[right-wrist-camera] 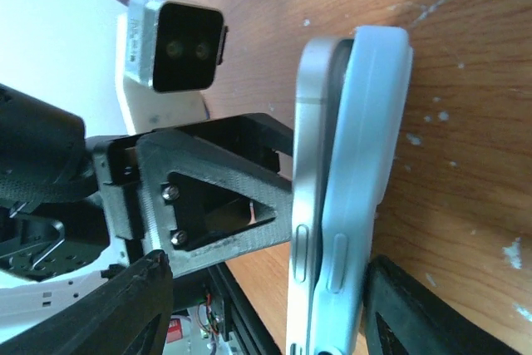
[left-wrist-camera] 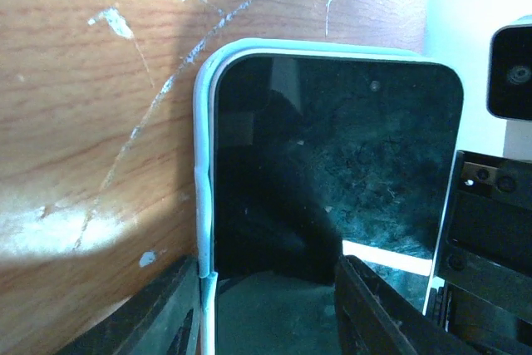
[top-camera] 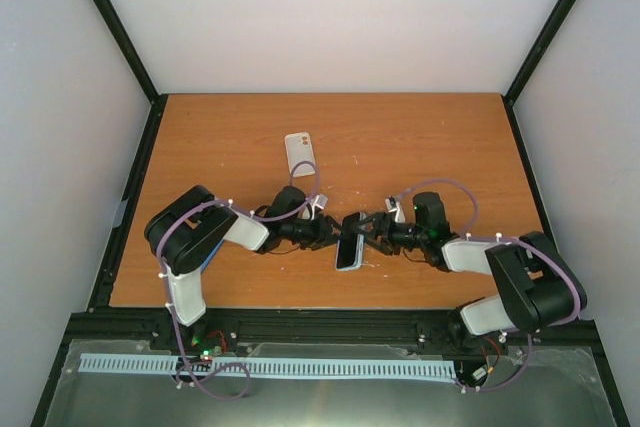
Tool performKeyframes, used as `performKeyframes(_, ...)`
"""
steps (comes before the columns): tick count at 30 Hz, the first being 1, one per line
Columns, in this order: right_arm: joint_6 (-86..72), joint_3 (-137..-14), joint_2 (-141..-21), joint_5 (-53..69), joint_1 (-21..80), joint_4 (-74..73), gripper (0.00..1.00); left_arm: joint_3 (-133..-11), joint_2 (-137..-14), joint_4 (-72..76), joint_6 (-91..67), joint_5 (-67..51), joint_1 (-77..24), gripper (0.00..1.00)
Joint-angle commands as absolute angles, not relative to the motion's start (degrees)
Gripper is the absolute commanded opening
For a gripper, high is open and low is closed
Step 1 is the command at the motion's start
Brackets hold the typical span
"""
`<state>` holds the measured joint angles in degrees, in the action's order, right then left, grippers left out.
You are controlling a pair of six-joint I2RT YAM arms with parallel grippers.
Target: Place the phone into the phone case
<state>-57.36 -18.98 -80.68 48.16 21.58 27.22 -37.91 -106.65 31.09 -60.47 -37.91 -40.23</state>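
The phone [top-camera: 350, 247] lies in the pale blue phone case near the table's front middle, between both grippers. In the left wrist view its black screen [left-wrist-camera: 349, 164] fills the case's rim [left-wrist-camera: 202, 147]. In the right wrist view, edge-on, the phone's silvery-grey side [right-wrist-camera: 309, 164] sits partly out of the phone case [right-wrist-camera: 370, 122], with a gap at the far end. My left gripper [top-camera: 335, 235] is open [left-wrist-camera: 270, 318]: one finger stands beside the case's edge, the other over the screen. My right gripper [top-camera: 368, 232] is open [right-wrist-camera: 262, 318] and straddles phone and case from the other side.
A white case with two orange dots [top-camera: 299, 154] lies further back on the wooden table [top-camera: 430, 137]. The left gripper's black finger and wrist camera [right-wrist-camera: 174, 43] crowd the phone's face. Black frame posts stand at the table's corners.
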Motion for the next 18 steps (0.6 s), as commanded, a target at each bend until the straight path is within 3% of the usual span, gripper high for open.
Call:
performKeyframes(1, -53.27, -21.39, -82.99, 48.81, 22.27, 24.63, 0.61, -37.11, -106.0, 30.53, -59.69, -39.07, -41.78, 0.45)
performKeyframes(13, -46.3, -24.3, -84.07, 43.26, 22.65, 14.15, 0.19, -37.13, -106.37, 29.64, -59.5, -38.5, -41.83, 0.45)
performKeyframes(18, -44.62, -24.94, -83.94, 41.23, 22.63, 11.05, 0.09, -37.0, -105.86, 28.85, -59.57, -38.13, -41.81, 0.45)
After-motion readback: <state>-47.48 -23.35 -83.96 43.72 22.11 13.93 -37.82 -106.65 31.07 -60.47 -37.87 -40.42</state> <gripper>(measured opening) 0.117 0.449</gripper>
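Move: The light-blue phone case, with the phone on it, spans the gap between the hands, right edge tilted up. Its middle is about 4 cm to the right hand's left, 2 cm back and 3 cm below; the phone's is the same but 2 cm below. From the left hand the case's middle lies 3 cm right, 2 cm back and about level. The white case lies about 22 cm ahead and 18 cm left of the right hand. The raised right edge of case and phone is let down by the right hand, which sinks about 3 cm, rolling some 10 degrees. Meanwhile its wide-open fingers close almost fully until they pinch that edge, one pad on the screen side and the other on the case's back. The left hand stays put, its part-open fingers still straddling the left edge. ##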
